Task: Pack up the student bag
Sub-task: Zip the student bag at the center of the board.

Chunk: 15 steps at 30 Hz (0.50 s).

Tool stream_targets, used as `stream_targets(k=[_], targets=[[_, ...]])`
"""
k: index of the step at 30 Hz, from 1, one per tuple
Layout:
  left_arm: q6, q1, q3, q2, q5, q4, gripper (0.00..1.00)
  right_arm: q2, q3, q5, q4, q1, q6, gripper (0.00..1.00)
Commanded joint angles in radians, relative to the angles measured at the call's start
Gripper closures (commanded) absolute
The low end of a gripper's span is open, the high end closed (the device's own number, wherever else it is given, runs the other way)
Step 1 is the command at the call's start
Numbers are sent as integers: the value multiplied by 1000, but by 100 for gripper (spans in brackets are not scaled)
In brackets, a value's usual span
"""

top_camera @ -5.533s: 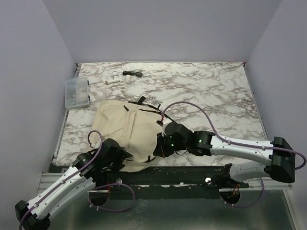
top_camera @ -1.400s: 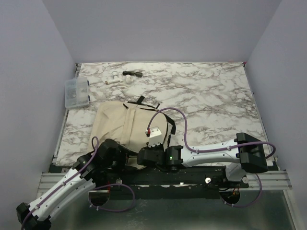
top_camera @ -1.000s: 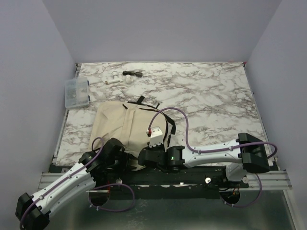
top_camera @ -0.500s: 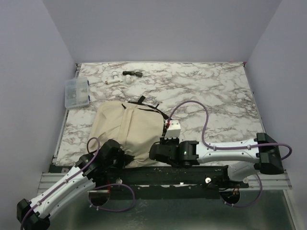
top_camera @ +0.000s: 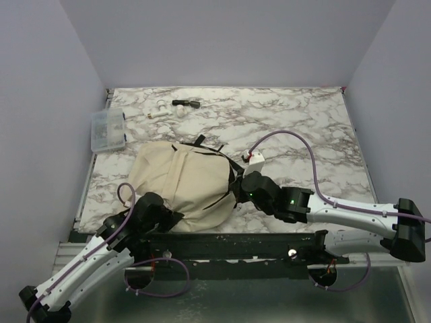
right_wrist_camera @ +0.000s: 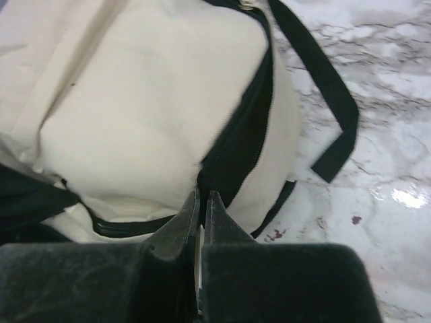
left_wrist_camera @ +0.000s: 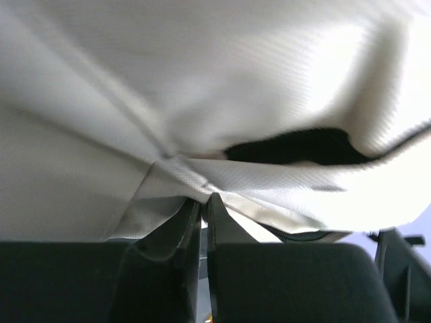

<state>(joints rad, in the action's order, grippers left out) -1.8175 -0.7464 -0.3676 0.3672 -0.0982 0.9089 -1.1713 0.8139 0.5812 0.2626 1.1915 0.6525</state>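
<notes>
The student bag (top_camera: pixel 178 187), beige canvas with black zippers and straps, lies bulging near the front left of the marble table. My left gripper (top_camera: pixel 166 217) is at the bag's near edge, and in the left wrist view it (left_wrist_camera: pixel 204 198) is shut on a fold of the beige fabric (left_wrist_camera: pixel 168 175). A dark gap (left_wrist_camera: pixel 296 145) shows in the bag above that fold. My right gripper (top_camera: pixel 237 192) is at the bag's right side. In the right wrist view it (right_wrist_camera: pixel 203 192) is shut, with its tips pinching the black zipper band (right_wrist_camera: pixel 242 141).
A small clear plastic box (top_camera: pixel 108 130) stands at the table's left edge. A black object (top_camera: pixel 186 103) and small white pieces (top_camera: pixel 160 111) lie at the back left. A loose black strap (right_wrist_camera: pixel 330 101) trails right of the bag over bare marble (top_camera: pixel 303 134).
The left gripper has shut on the bag's near edge. The right gripper has travelled rightward along the bag to its right side, and the bag now bulges higher.
</notes>
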Motion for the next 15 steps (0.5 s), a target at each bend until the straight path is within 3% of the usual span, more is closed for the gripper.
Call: stream_targets(k=[1, 3, 5, 8, 11, 15], targets=[[489, 8, -47, -78, 4, -191, 72, 0, 31, -245, -114, -13, -84, 100], [604, 9, -54, -113, 75, -286, 46, -11, 34, -292, -94, -13, -36, 100], [711, 8, -67, -117, 164, -379, 32, -6, 18, -314, -97, -13, 6, 100], [844, 7, -124, -40, 293, -446, 28, 5, 17, -328, -81, -13, 47, 100], [976, -31, -213, 140, 349, -443, 29, 20, 35, -308, -44, -13, 80, 100], [1106, -227, -342, 306, 113, -423, 29, 34, 65, -274, 5, -16, 114, 100]])
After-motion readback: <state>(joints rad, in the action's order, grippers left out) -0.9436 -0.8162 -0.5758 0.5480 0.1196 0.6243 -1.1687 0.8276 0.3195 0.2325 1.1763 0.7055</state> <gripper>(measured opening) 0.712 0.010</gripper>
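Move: Pinching the bag's near edge, the left hand has the zip held by the right fingers about 16 cm to its right, 6 cm ahead and some 5 cm higher; the bag's middle lies about 14 cm straight ahead of it. The right hand has that piece of zip at its fingertips, with the bag's middle roughly 8 cm ahead, 18 cm left and 8 cm below, and the loose black strap about 14 cm straight ahead and 10 cm below. Letting go of the near edge, the left hand opens wide and rises some 8 cm, swinging about 6 cm right over the bag's near side towards the right hand; its fingers tip up and turn clockwise by around 45 degrees. The right hand stays shut on the zip pull and draws it about 3 cm left and 3 cm back, twisting slightly. ##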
